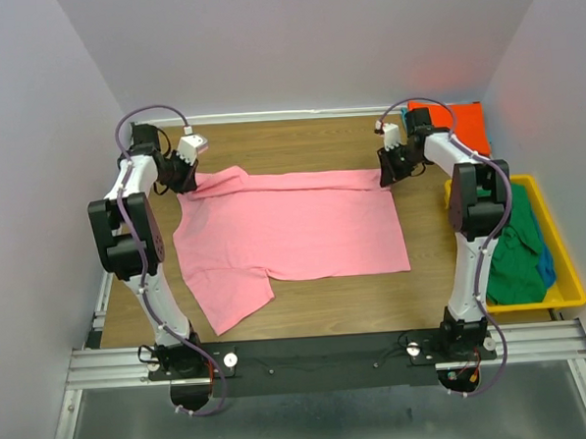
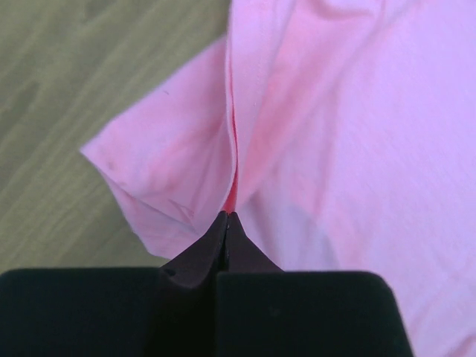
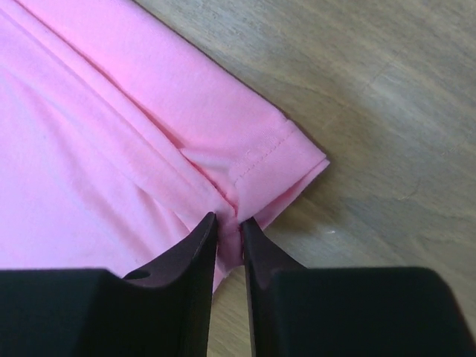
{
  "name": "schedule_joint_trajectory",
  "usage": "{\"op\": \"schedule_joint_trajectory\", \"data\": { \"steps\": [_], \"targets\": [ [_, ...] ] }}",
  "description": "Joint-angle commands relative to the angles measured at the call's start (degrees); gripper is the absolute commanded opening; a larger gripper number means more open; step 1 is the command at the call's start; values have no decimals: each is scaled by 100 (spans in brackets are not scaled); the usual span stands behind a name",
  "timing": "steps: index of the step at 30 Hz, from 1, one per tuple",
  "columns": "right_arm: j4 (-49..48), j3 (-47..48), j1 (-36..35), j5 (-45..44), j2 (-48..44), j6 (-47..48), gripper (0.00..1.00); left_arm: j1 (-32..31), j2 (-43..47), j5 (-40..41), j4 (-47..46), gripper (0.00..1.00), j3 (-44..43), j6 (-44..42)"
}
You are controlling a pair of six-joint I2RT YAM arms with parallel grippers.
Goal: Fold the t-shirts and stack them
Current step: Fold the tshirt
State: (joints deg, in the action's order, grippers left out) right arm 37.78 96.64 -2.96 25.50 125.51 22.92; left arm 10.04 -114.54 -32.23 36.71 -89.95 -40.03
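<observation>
A pink t-shirt (image 1: 294, 229) lies spread on the wooden table, its far edge folded over into a ridge. My left gripper (image 1: 187, 182) is at the shirt's far left sleeve. In the left wrist view the gripper (image 2: 227, 216) is shut, pinching a fold of the pink cloth (image 2: 335, 111). My right gripper (image 1: 384, 175) is at the far right hem corner. In the right wrist view the gripper (image 3: 229, 222) has narrow jaws with a bunched fold of the hem (image 3: 260, 160) squeezed between them. An orange t-shirt (image 1: 462, 122) lies at the back right.
A yellow bin (image 1: 534, 307) stands at the right edge, holding a green t-shirt (image 1: 516, 257) and a blue one (image 1: 547, 265). Grey walls close in the table on three sides. Bare wood shows in front of and behind the pink shirt.
</observation>
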Motion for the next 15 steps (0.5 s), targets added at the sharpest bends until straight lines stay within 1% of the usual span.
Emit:
{"op": "schedule_joint_trajectory", "data": {
  "steps": [1,6,9,11,13,15],
  "targets": [
    [159,-172,-29,-89,-325,160,24,68,441,-354,565,0,354,-969],
    [159,-303,-20,-159,-413,222,17,164,766,-293,723,0,733,-1454],
    [168,-409,-20,-203,-466,283,10,270,828,-240,907,0,839,-1884],
    [168,-496,-20,-238,-493,327,9,314,881,-205,1031,0,952,-2183],
    [168,-567,-29,-273,-545,354,6,340,942,-118,1207,0,1093,-2640],
    [177,-611,-29,-291,-580,380,5,340,1012,-21,1199,0,1225,-2808]
  ]
}}
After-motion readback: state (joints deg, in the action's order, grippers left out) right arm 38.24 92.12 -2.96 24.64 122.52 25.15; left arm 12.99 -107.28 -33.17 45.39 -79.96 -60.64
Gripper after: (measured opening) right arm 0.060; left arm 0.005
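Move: The left hand, some 5 cm above the table, already holds the left end of the pink t-shirt's folded far strip; the shirt's near left edge lies about 22 cm straight back, the near sleeve 29 cm back and 11 cm to the right. The right hand's fingers are already astride the shirt's far right corner, about 1 cm below. From that hand, the orange shirt lies 14 cm ahead and 18 cm right, the yellow bin 17 cm back and 35 cm right. The right fingers close on the bunched far right corner, pinching it, while that hand eases back some 2 cm, staying low. Still shut on the strip's left end, the left hand draws it back about 7 cm towards the shirt's near edge, sinking slightly and turning clockwise by some 15 degrees. ##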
